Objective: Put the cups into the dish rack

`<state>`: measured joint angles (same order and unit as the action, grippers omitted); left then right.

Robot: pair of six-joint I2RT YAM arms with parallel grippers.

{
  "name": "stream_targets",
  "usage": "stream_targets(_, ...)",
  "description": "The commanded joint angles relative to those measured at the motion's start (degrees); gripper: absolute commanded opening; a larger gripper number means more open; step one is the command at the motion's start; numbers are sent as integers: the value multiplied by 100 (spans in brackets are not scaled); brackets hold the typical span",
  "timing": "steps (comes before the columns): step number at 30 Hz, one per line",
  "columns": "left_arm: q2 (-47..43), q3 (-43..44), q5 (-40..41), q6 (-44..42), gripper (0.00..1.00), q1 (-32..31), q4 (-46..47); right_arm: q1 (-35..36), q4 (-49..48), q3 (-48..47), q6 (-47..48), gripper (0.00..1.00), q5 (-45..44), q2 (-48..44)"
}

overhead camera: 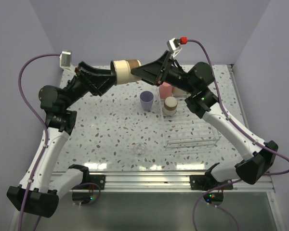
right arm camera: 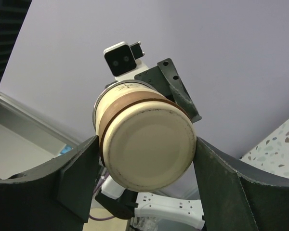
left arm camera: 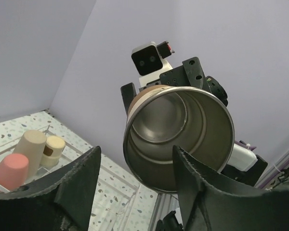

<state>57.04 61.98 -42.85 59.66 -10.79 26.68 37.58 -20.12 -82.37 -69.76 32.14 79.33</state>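
Note:
A short beige cup (overhead camera: 125,69) with a brown band hangs sideways in the air between both raised arms. My right gripper (overhead camera: 138,72) is shut on its base; in the right wrist view both fingers press the base (right arm camera: 147,147) of the cup, gripper (right arm camera: 146,140). My left gripper (overhead camera: 113,77) is open at the cup's mouth; its view shows the shiny metal inside (left arm camera: 176,132), gripper (left arm camera: 136,150). The clear dish rack (overhead camera: 192,138) holds a pink cup (overhead camera: 165,89) and a beige cup (overhead camera: 170,105). A lavender cup (overhead camera: 146,100) stands on the table left of the rack.
A small clear glass object (overhead camera: 140,148) lies on the speckled table near the front. In the left wrist view a pink cup (left arm camera: 10,171), a taller tan cup (left arm camera: 30,146) and a short beige cup (left arm camera: 54,146) stand together. Walls close in at the back and sides.

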Motion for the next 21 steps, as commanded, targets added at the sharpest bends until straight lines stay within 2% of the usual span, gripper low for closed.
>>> stream_targets(1,-96,-1,-83,-261,66,-2,-268,21,-36,-95,199,0,-278,-216)
stream_targets(5,-140,16,-48,-428,76,-2,-505,12,288,-209,410,0,-340,-277)
stream_targets(21,-245,87,198,-806,87,-2,-1111,-602,2203,-385,1666,0,-1017,-831)
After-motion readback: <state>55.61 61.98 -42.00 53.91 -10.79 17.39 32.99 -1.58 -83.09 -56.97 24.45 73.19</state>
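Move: The right hand already holds the steel cup by its base, its mouth facing the left hand, roughly 40 cm above the table. The dish rack's middle is about 7 cm ahead, 27 cm right and 38 cm below it; the steel cup racked there is about 9 cm ahead and 16 cm right, the purple cup 15 cm ahead and 4 cm right. From the left hand, the held cup is 5 cm right and the rack 35 cm right, 7 cm ahead. Rightward and forward, sinking slightly, the right hand carries the held cup away from the left fingers towards the rack, some 6 cm in all: first easing forward and down, then swinging right while turning about 15 degrees clockwise and tipping its fingertips down towards level. The left hand, already half open at the rim, opens wider and sinks about 2 cm. ##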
